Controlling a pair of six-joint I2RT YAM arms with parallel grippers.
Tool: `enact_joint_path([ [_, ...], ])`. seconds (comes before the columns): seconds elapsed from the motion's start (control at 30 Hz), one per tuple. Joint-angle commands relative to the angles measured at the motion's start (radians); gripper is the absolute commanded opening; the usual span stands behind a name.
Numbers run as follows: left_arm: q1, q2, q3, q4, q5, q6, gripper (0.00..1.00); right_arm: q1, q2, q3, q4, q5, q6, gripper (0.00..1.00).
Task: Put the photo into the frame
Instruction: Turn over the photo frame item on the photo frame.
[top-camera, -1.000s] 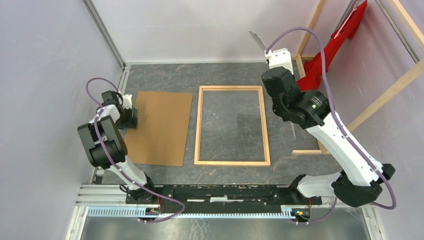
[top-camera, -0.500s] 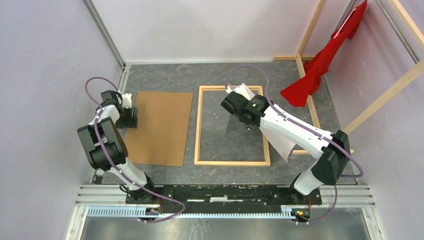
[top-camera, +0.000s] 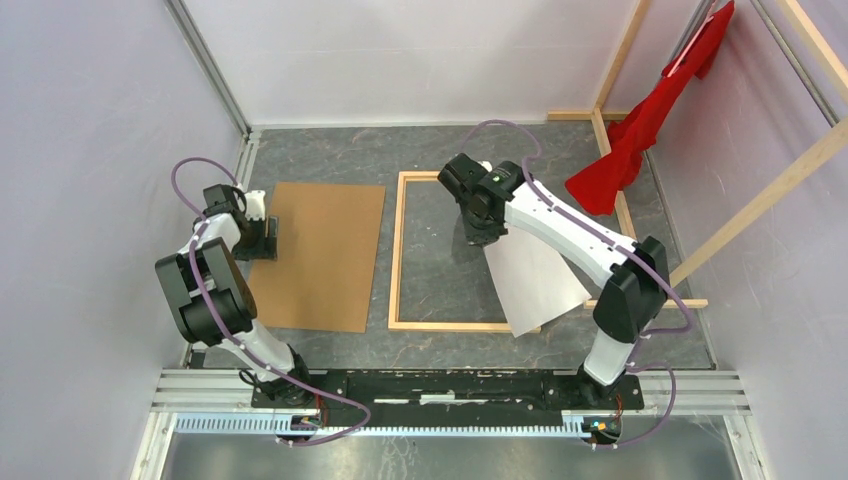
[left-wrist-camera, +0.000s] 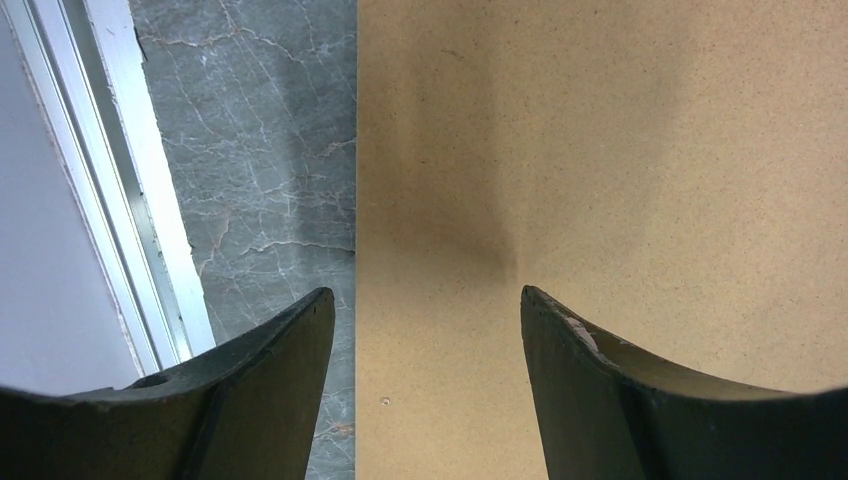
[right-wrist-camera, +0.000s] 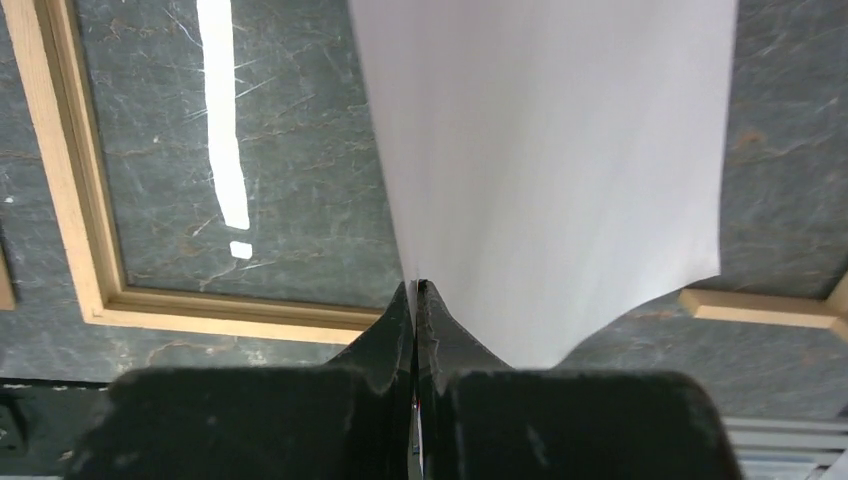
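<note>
The photo (top-camera: 535, 285) shows only its plain white back and hangs slanted over the right half of the frame (top-camera: 397, 250), its lower corner past the frame's near right corner. My right gripper (top-camera: 485, 240) is shut on the photo's upper edge above the clear pane. In the right wrist view the right gripper (right-wrist-camera: 415, 285) pinches the white sheet (right-wrist-camera: 560, 150), with the light wooden frame rail (right-wrist-camera: 70, 180) to the left. My left gripper (top-camera: 262, 235) stands open at the left edge of the brown backing board (top-camera: 320, 255); the left gripper (left-wrist-camera: 425, 295) holds nothing.
The backing board (left-wrist-camera: 600, 150) lies flat left of the frame on the grey marbled table. A red cloth (top-camera: 640, 140) hangs from wooden rack beams (top-camera: 770, 190) at the back right. A metal rail and wall (left-wrist-camera: 120, 200) border the left side.
The right arm swung from the back right over the frame with the photo, then lowered it until it slants across the frame's right side. The left arm stayed still.
</note>
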Motion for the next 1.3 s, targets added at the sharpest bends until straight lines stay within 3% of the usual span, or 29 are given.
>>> enact_joint_path([
  [0.0, -0.003, -0.038, -0.007, 0.024, 0.009, -0.011, 0.75, -0.005, 0.017, 0.052, -0.048, -0.079, 0.157, 0.00],
  [0.23, -0.006, -0.038, -0.006, 0.025, 0.016, -0.015, 0.75, -0.005, -0.059, -0.077, 0.138, -0.160, 0.419, 0.00],
  [0.57, -0.010, -0.063, -0.023, 0.025, 0.018, -0.007, 0.76, -0.005, -0.093, -0.149, 0.263, -0.053, 0.654, 0.00],
  [0.93, -0.011, -0.074, -0.030, 0.029, 0.009, 0.001, 0.76, -0.011, 0.079, 0.044, 0.274, -0.022, 0.538, 0.00],
  [1.27, -0.010, -0.067, -0.030, 0.034, 0.001, 0.006, 0.76, -0.012, 0.142, 0.071, 0.296, -0.056, 0.449, 0.00],
])
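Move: The right hand holds the photo, white back up, by the middle of one long edge. The photo frame's middle lies about 4 cm ahead of that hand, 3 cm left and 17 cm below; the brown board is about 39 cm left, 1 cm ahead, and the rack's near wooden bar some 41 cm right, 10 cm back, both likewise low. From the left hand, the frame's middle is about 50 cm right, level fore and aft, 4 cm below. Keeping its pinch on the photo's left long edge, the right hand draws that edge about 8 cm left towards the frame's left rail, first easing back a touch, then swinging forward over the opening to finish some 5 cm farther out and sinking slightly at the end. The wrist turns clockwise about 25 degrees as its left side rolls up. ##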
